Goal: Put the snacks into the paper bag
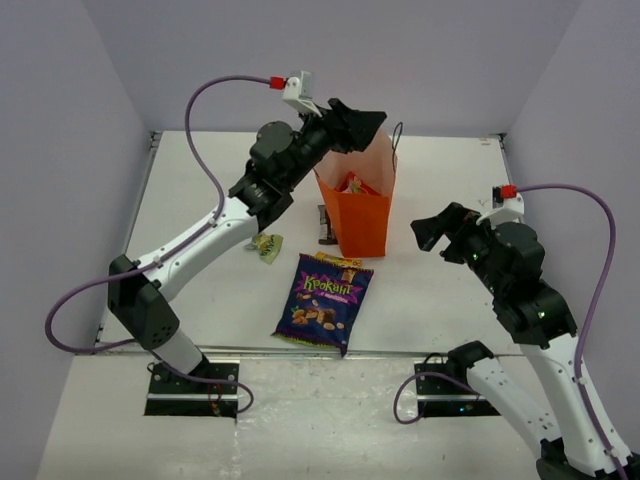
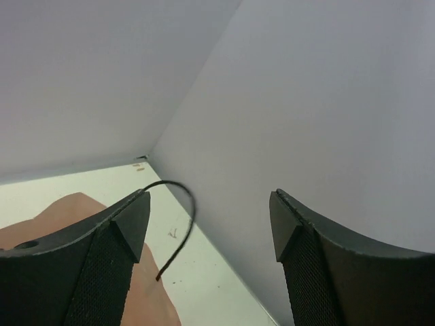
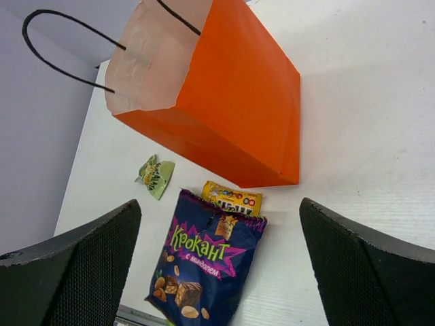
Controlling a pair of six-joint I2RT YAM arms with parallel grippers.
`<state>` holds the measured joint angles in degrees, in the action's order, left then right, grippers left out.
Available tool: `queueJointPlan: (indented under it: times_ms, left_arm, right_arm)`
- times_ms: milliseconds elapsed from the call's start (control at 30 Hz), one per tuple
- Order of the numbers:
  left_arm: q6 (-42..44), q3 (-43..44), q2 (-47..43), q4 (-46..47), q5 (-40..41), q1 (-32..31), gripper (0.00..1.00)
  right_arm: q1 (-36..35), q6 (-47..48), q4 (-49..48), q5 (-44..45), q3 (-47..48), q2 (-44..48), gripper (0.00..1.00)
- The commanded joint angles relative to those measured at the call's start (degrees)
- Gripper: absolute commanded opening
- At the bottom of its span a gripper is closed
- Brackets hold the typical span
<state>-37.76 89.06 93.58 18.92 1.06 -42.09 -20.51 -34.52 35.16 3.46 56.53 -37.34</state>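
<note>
The orange paper bag (image 1: 358,210) stands upright mid-table, with packets (image 1: 352,184) showing in its mouth. My left gripper (image 1: 368,125) hovers over the bag's rim, open and empty. In its wrist view the left gripper (image 2: 211,210) frames the bag's pale edge (image 2: 68,214) and a black cord handle (image 2: 178,217). On the table lie a dark purple nut bag (image 1: 325,303), a small yellow pack (image 1: 338,261), a green-yellow wrapper (image 1: 267,246) and a brown bar (image 1: 324,225). My right gripper (image 1: 428,228) hangs open right of the bag. Ahead of the right gripper (image 3: 219,204) are the purple bag (image 3: 204,265), yellow pack (image 3: 231,198), wrapper (image 3: 155,176) and paper bag (image 3: 231,102).
Pale walls close in the white table (image 1: 450,290) at the back and both sides. The brown bar lies against the bag's left foot, and the yellow pack is tucked under the purple bag's top edge.
</note>
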Motion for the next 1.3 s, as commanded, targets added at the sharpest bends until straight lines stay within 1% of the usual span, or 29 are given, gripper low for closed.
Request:
queueJointPlan:
  times_ms: [0, 133, 167, 200, 233, 267, 300, 333, 367, 400, 467, 500, 567, 600, 667, 700, 733, 767, 800, 867, 900, 1033, 1267]
  left_arm:
    - [2.16, 2.96, -5.33, 4.55, -4.48, -0.1, 0.77]
    - [4.62, 2.71, -9.72, -1.93, -4.23, -0.01, 0.79]
    - [5.41, 1.22, -11.21, -2.39, -3.7, 0.42, 0.84]
    - [5.68, -0.71, -15.06, -2.22, -3.52, 0.95, 0.87]
    - [5.68, -5.95, -17.1, -0.74, -3.35, 1.56, 0.91]
    - [5.5, -8.7, -19.46, -0.2, -3.35, 2.35, 0.96]
    - [5.24, -11.07, -23.67, -0.02, -3.87, 4.53, 0.97]
    - [5.06, -15.45, -25.53, -0.37, -4.48, 5.86, 0.97]
    - [4.89, -17.58, -27.47, -0.98, -6.14, 7.35, 0.98]
    - [4.02, -21.43, -30.88, -2.47, -6.85, 10.59, 0.99]
    - [3.31, -24.88, -33.63, -4.67, -8.43, 14.81, 1.0]
    - [3.3, -27.59, -35.55, -7.81, -8.36, 15.71, 1.0]
    - [2.26, -29.63, -36.97, -12.13, -7.57, 18.25, 1.0]
    - [1.82, -31.73, -37.07, -15.8, -7.48, 19.05, 1.0]
    - [-0.11, -34.11, -36.72, -18.82, -7.82, 22.2, 1.0]
    - [-0.56, -36.91, -36.45, -21.87, -8.61, 23.27, 1.0]
    - [-1.17, -38.33, -36.1, -22.34, -9.4, 24.58, 1.0]
    - [-3.0, -40.0, -34.97, -22.69, -11.58, 27.47, 1.0]
    - [-3.89, -43.23, -34.26, -22.17, -13.35, 28.97, 1.0]
    - [-6.52, -46.06, -31.29, -21.12, -18.08, 33.27, 1.0]
    - [-7.06, -47.99, -30.22, -20.59, -18.98, 34.17, 1.0]
    - [-7.42, -49.68, -25.56, -20.15, -18.82, 35.41, 1.0]
    - [-4.79, -49.95, -20.56, -21.28, -14.16, 35.41, 1.0]
  right_arm:
    - [0.3, 0.07, -0.79, -0.21, -0.28, 0.25, 0.99]
    - [0.3, 0.16, -0.79, -0.21, -0.2, 0.52, 0.99]
    - [0.3, 0.16, -0.79, -0.21, -0.11, 0.69, 0.99]
    - [0.3, 0.24, -0.7, -0.13, -0.19, 0.95, 0.99]
    - [0.21, 0.42, -0.62, -0.04, -0.11, 1.13, 0.99]
    - [0.21, 0.77, -0.53, -0.38, -0.02, 1.22, 0.99]
    - [0.21, 1.3, -0.53, -1.08, -0.02, 1.31, 0.99]
    - [0.3, 1.47, -0.53, -1.18, 0.07, 1.39, 0.99]
    - [0.3, 1.74, -0.35, -1.18, 0.07, 1.48, 0.99]
    - [0.21, 2.26, -0.27, -1.44, 0.16, 1.66, 0.99]
    - [0.3, 2.7, -0.18, -1.62, 0.33, 1.75, 0.99]
    - [0.38, 3.05, -0.18, -1.97, 0.42, 1.75, 0.99]
    - [0.47, 3.23, -0.09, -2.23, 0.6, 1.66, 0.99]
    - [0.39, 3.23, -0.09, -2.41, 0.77, 1.48, 0.99]
    - [0.47, 3.23, -0.09, -2.5, 0.77, 1.22, 0.99]
    - [0.39, 3.23, -0.09, -2.58, 0.77, 1.22, 0.99]
    - [0.47, 3.23, -0.09, -2.67, 0.77, 1.13, 0.99]
    - [0.39, 3.15, -0.09, -2.76, 0.86, 0.96, 0.99]
    - [0.39, 3.06, -0.09, -2.85, 0.77, 0.87, 0.99]
    - [0.47, 2.97, -0.09, -2.94, 0.77, 0.78, 0.99]
    - [0.47, 3.06, -0.18, -3.02, 0.68, 0.78, 0.99]
    - [0.47, 2.97, -0.09, -2.94, 0.42, 0.87, 0.99]
    - [0.47, 2.8, -0.18, -3.02, 0.16, 0.52, 0.99]
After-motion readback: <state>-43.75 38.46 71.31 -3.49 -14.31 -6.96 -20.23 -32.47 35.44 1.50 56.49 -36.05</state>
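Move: Poised just above the open paper bag, whose middle is about 30 cm below and some 4 cm to its right, the left hand goes for the green candy: about 22 cm to its left, 6 cm back and 43 cm below. At that same table level, the chocolate bar lies some 4 cm left and 1 cm ahead, the Krokant bag about 6 cm left and 24 cm back. From the right hand the candy is roughly 37 cm left, 9 cm ahead, 30 cm below. Rising about 6 cm and drawing back clear of the paper bag, the left hand then sweeps left and drops steeply towards the green candy, ending some 26 cm further left and 33 cm lower. The wrist tips down about 50 degrees with a small counter-clockwise turn, and the fingers, already mostly open, spread fully. The candy isn't touched yet. ##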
